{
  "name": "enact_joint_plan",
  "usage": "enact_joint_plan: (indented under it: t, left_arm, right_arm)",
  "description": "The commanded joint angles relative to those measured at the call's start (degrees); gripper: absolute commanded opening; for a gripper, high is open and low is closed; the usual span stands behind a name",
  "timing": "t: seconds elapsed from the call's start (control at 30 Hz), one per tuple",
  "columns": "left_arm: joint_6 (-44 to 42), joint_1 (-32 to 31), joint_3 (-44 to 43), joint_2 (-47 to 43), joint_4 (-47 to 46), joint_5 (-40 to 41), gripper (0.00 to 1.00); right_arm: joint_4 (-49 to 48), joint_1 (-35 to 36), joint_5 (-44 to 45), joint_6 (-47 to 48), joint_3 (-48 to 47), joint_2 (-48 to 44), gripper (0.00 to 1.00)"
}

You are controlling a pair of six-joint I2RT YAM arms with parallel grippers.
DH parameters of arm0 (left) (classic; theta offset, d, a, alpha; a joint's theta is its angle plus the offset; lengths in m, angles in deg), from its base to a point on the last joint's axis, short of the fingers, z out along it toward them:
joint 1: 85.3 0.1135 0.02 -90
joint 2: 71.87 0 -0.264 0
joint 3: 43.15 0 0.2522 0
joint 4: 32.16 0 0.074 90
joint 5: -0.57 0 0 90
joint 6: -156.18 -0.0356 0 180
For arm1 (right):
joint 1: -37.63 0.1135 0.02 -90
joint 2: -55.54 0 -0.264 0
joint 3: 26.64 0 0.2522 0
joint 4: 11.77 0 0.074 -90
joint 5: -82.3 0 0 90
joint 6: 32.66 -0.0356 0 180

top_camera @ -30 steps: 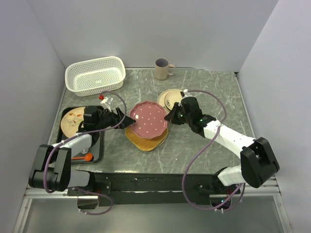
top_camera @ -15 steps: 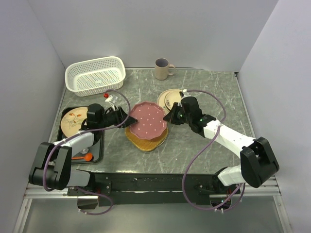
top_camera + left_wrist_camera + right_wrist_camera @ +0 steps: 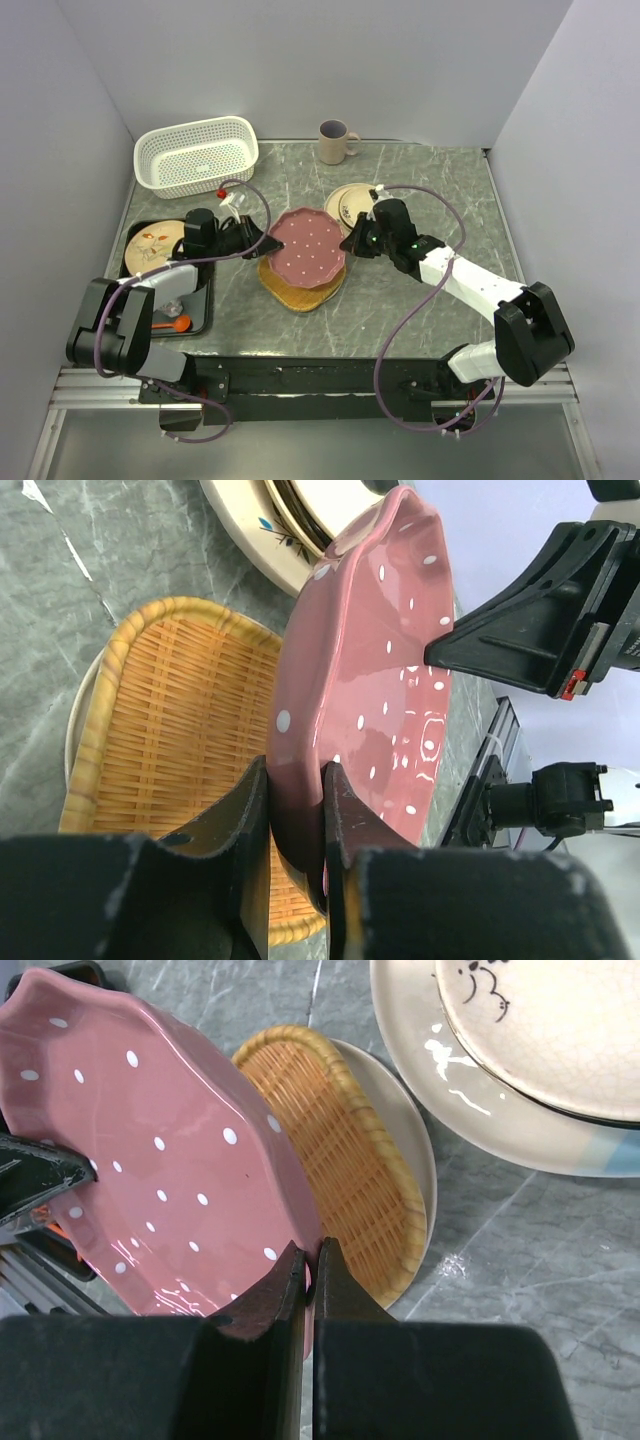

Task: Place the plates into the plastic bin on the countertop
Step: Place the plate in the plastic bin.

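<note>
The pink plate with white dots (image 3: 305, 245) is held tilted above the tan-orange woven plate (image 3: 300, 288). My left gripper (image 3: 263, 243) is shut on its left rim, and my right gripper (image 3: 350, 243) is shut on its right rim. The left wrist view shows my jaws (image 3: 295, 810) pinching the pink rim (image 3: 380, 660). The right wrist view shows my jaws (image 3: 308, 1260) pinching the pink rim (image 3: 150, 1150). The cream plate (image 3: 352, 205) is stacked on the pale white-blue one (image 3: 470, 1100). The half-pink twig plate (image 3: 152, 245) lies on the left. The white plastic bin (image 3: 195, 155) stands empty at the back left of the countertop (image 3: 420, 190).
A beige mug (image 3: 335, 142) stands at the back centre. A flat black tray (image 3: 200, 305) at the left holds the twig plate and an orange spoon (image 3: 176, 322). White walls close in the left, back and right sides.
The left wrist has moved a little back and right along the plate's left rim. The pink plate has shifted slightly toward the back. The right gripper has hardly moved.
</note>
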Motion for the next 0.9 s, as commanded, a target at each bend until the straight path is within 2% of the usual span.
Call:
enact_joint_plan:
  t: [0.0,0.03,0.13,0.17,0.27,0.3,0.37,0.4,0.5,0.53,0.6,0.87]
  left_arm:
    - [-4.4,-1.8,-1.4,0.7,-2.8,-2.5,0.01]
    - [-4.3,-1.8,-1.4,0.6,-2.7,-2.2,0.01]
    - [-4.7,-1.8,-1.5,-0.2,-1.9,-1.5,0.01]
    - [-4.8,-1.8,-1.6,-0.6,-0.7,-0.6,0.01]
    - [-5.1,-1.8,-1.4,-2.5,0.5,0.8,0.01]
    - [-5.3,-1.8,-1.2,-3.1,0.8,1.5,0.01]
    - [-5.4,-1.8,-1.0,-4.8,1.7,3.2,0.01]
    - [-5.7,-1.8,-0.8,-5.7,2.4,3.7,0.01]
    - [-5.7,-1.8,-0.3,-6.8,2.9,5.0,0.01]
    - [-5.6,-1.8,-0.2,-7.2,3.0,5.2,0.01]
    - [-5.5,-1.8,0.0,-7.4,2.8,5.5,0.01]
    - [-4.3,-1.8,-0.7,-6.3,0.1,4.6,0.01]
  right_arm:
    - [-9.4,-0.3,-1.8,-4.8,-2.8,-3.2,0.00]
    - [-9.4,-0.3,-2.1,-4.6,-2.9,-2.9,0.01]
    - [-9.9,-0.2,-2.8,-4.0,-3.2,-2.2,0.19]
    - [-10.1,-0.3,-3.0,-3.9,-3.2,-2.1,0.28]
    - [-11.5,-0.4,-4.3,-3.4,-3.6,-1.2,0.42]
    - [-11.6,-0.4,-4.6,-3.2,-3.7,-0.9,0.50]
    - [-12.0,-0.4,-5.6,-2.9,-4.2,0.0,0.57]
    - [-12.3,-0.3,-5.9,-2.5,-4.0,0.2,0.69]
    - [-13.0,-0.4,-6.7,-2.0,-3.7,0.2,0.85]
    - [-13.0,-0.4,-6.6,-1.9,-3.4,0.1,0.93]
    - [-12.7,-0.4,-5.8,-1.5,-2.9,-0.6,1.00]
    - [-10.0,-0.4,-1.9,-0.6,0.2,-4.7,1.00]
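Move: Pinched in the left fingers by its left rim, the pink plate is bound for the plastic bin, about 23 cm ahead and 18 cm to the left of that hand, some 6 cm lower. The woven basket lies 6 cm to its right, 3 cm back and 9 cm below. From the right hand, the plate's middle is about 8 cm left and 1 cm back, while the plate stack sits 9 cm ahead, 3 cm right and 9 cm below. Open the right gripper from nearly shut to fully wide, letting go of the pink plate's right rim, and lift it clear about 4 cm, drifting some 2 cm left. Keep the left fingers pinched on the left rim; hold nearly still at first, then sink about 2 cm towards the woven basket, easing 1 cm left and rolling the hand's right side down. ##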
